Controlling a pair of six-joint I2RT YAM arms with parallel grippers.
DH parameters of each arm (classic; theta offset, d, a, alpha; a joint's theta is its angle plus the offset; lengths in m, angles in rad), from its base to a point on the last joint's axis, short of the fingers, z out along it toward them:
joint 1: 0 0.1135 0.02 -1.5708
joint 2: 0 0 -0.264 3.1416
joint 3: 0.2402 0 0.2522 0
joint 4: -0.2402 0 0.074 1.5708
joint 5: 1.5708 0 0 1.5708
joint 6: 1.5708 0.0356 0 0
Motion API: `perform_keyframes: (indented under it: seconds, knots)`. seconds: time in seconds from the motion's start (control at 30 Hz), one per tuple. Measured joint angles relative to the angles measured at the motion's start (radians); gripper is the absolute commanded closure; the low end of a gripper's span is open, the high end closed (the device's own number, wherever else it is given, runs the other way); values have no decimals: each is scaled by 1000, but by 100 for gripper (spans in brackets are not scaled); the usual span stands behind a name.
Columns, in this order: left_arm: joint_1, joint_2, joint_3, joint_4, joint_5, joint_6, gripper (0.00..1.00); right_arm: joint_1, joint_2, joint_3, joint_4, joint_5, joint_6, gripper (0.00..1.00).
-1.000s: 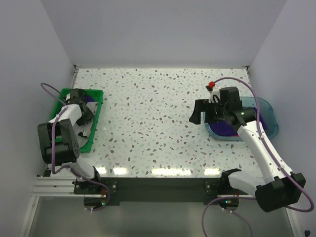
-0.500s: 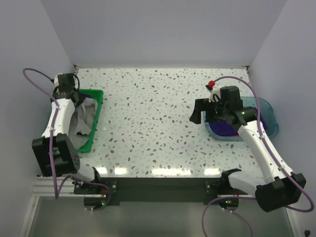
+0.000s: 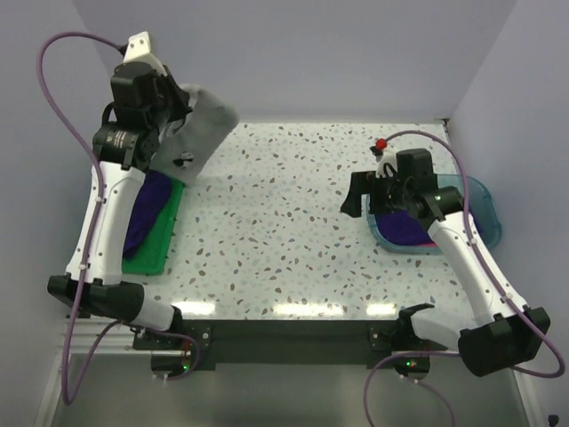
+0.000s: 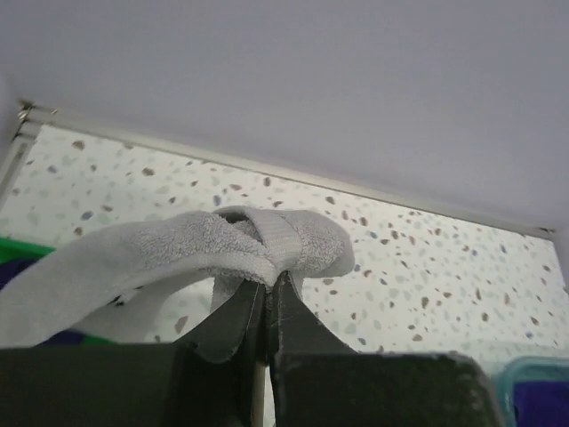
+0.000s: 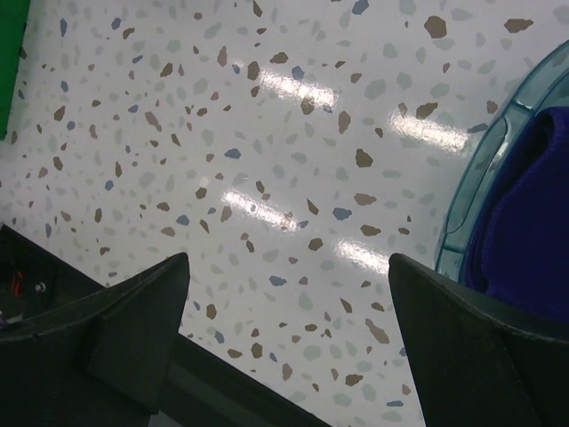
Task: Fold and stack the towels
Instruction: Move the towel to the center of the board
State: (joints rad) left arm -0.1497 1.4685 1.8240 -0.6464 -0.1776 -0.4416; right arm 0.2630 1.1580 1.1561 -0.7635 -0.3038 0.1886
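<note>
My left gripper is raised high over the table's back-left corner and is shut on a pale grey-white towel, which hangs from it. In the left wrist view the jaws pinch a bunched fold of that towel. A dark purple towel lies in the green bin. Another dark purple towel sits in the teal tray on the right. Beside the tray's left edge my right gripper hovers open over bare table, with nothing between its fingers. A strip of pink cloth is in view at the tray's lower edge, beneath the purple towel.
The speckled table lies between bin and tray. White walls close in the back and both sides. The right wrist view shows the tray's rim and the purple towel at its right edge.
My left gripper shut on the grey-white towel in the bin and rose high, pulling it out. This uncovered the purple towel beneath. The right arm has barely moved.
</note>
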Motion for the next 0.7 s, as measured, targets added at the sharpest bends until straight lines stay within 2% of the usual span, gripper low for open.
perform_keyframes:
  seconds: [0.1, 0.2, 0.27, 0.33, 0.4, 0.43, 0.47, 0.6, 0.7]
  knots:
    - [-45, -17, 56, 15, 91, 16, 100, 0, -3, 7, 1, 8, -1, 4]
    - [-72, -62, 29, 40, 197, 17, 100, 0, -13, 7, 1, 23, -5, 4]
    - [-92, -117, -60, 90, 262, 16, 99, 0, -21, 7, 0, 28, -9, 4]
    - [-121, -203, -220, 162, 335, 15, 96, 0, -27, 7, 0, 37, -14, 4]
    - [-143, -283, -380, 179, 397, 13, 87, 0, -31, 7, 0, 47, -18, 4]
    - [-156, -328, -488, 222, 429, 13, 79, 0, -32, 7, 0, 48, -21, 4]
    - [-167, -372, -591, 237, 458, 9, 66, 0, -33, 7, 0, 48, -23, 4]
    - [-223, -515, -1000, 260, 578, -31, 43, 0, -31, 7, 0, 37, -32, 6]
    - [-272, -581, -1187, 222, 633, -63, 19, 1, -14, 7, 1, 16, -40, 9]
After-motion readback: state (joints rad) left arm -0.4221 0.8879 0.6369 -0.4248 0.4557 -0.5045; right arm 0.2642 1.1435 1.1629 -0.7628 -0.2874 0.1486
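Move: The gray towel is already pinched in the left fingers, high in the air. The middle of the board, where it is to go, lies about 16 cm back, 23 cm to the right and some 40 cm below the left hand. The green bin sits about 15 cm back, 21 cm left and 38 cm down, with the purple towel in it about 11 cm back and 18 cm left. From the right hand the board's middle is level ahead, about 18 cm left and 21 cm below. The gray towel is swung right and back from its high point by the left hand, which first rises about 5 cm, then sweeps steeply down and back towards the near side of the board. The wrist turns roughly 45 degrees clockwise and tips downward, while the fingers open wide during the descent and let go of the towel. ##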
